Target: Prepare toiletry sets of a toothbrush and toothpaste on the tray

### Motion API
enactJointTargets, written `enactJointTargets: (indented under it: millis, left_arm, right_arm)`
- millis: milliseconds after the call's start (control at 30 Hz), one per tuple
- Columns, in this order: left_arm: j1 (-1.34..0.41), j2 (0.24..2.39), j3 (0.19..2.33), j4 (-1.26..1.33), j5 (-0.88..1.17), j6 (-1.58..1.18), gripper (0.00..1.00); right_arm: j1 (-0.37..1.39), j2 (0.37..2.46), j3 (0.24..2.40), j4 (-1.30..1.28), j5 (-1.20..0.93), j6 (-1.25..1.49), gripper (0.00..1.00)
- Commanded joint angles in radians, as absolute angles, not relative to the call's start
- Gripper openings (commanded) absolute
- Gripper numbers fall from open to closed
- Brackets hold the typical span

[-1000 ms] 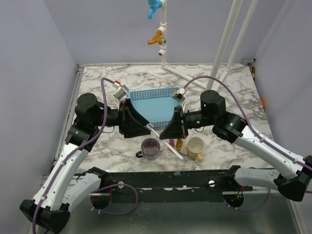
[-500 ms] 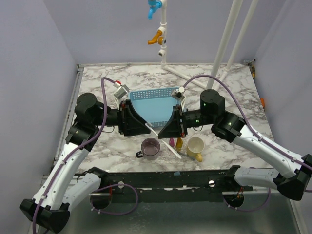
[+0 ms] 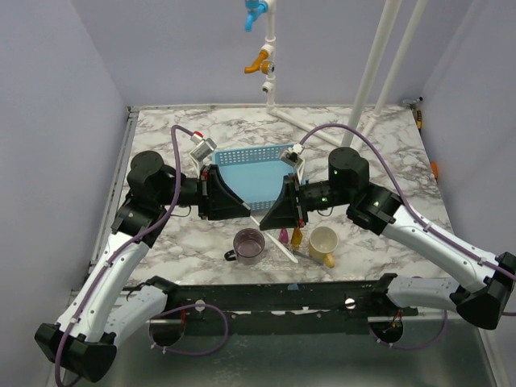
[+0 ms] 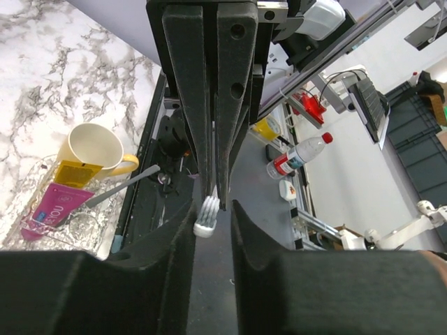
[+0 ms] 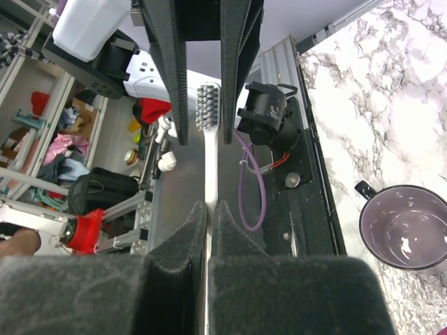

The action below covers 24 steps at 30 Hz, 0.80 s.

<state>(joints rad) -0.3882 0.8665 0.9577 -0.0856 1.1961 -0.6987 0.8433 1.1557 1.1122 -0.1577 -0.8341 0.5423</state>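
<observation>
My right gripper (image 5: 209, 206) is shut on the handle of a white toothbrush (image 5: 208, 150) and holds it in the air above the table's front. Its bristled head (image 4: 207, 215) sits between the fingers of my left gripper (image 4: 213, 209), whose jaws stand narrowly apart; the head is against one finger, with a gap to the other. From above, the two grippers (image 3: 246, 208) (image 3: 262, 222) meet tip to tip. Below, the clear tray (image 4: 28, 234) holds a pink toothpaste (image 4: 56, 206), a yellow toothpaste (image 4: 73, 172) and a grey toothbrush (image 4: 122, 188).
A yellow mug (image 3: 324, 243) stands right of the tray and a purple mug (image 3: 249, 243) left of it. The light-blue mesh basket (image 3: 254, 173) lies just behind both grippers. White poles (image 3: 375, 72) rise at the back right.
My left gripper's jaws have narrowed around the toothbrush head. The right one has shifted slightly and keeps its hold on the handle.
</observation>
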Motion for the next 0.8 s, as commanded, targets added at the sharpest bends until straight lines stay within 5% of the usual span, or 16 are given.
enactJointTargets:
  millis: [0, 200, 300, 500, 767]
  left_arm:
    - [-0.393, 0.870, 0.984, -0.056, 1.223, -0.693, 0.21]
    - [-0.393, 0.874, 0.986, -0.067, 1.222, -0.682, 0.00]
    - [-0.393, 0.874, 0.983, -0.074, 1.221, -0.678, 0.00]
    - [-0.413, 0.844, 1.022, -0.269, 1.120, -0.550, 0.00]
    - [-0.598, 0.823, 1.121, -0.579, 0.791, -0.381, 0.00]
  right_arm:
    - [0.848, 1.157, 1.101, -0.137, -0.867, 0.546, 0.00]
    - [0.848, 1.155, 1.097, -0.143, -0.857, 0.538, 0.00]
    - [0.848, 1.157, 1.096, -0.152, -0.857, 0.526, 0.00]
    - [0.849, 1.136, 1.114, -0.230, -0.793, 0.484, 0.51]
    - [0.848, 1.086, 1.162, -0.364, -0.636, 0.428, 0.60]
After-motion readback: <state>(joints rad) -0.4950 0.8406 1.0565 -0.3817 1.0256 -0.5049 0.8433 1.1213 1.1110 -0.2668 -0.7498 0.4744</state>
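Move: The toothbrush, still pinched by the right hand, has its head between the left hand's open fingers; its middle lies about 5 cm back, 5 cm right and 2 cm below the left hand, and about 2 cm back, 2 cm right and 1 cm below the right. From the left hand, the dark mug stands about 4 cm ahead, straight in line sideways, and the pink toothpaste about 6 cm ahead and 10 cm right, both some 31 cm lower. The toothbrush changes hands in the air: the left fingers close on its head end and pinch it while both hands stay nearly still. Then the right fingers open to over half and let go of the handle, that hand easing about 1 cm down and 1 cm right, away from the left. At the end the left hand keeps its pinch and starts back about 1 cm, turning some 5 degrees. ##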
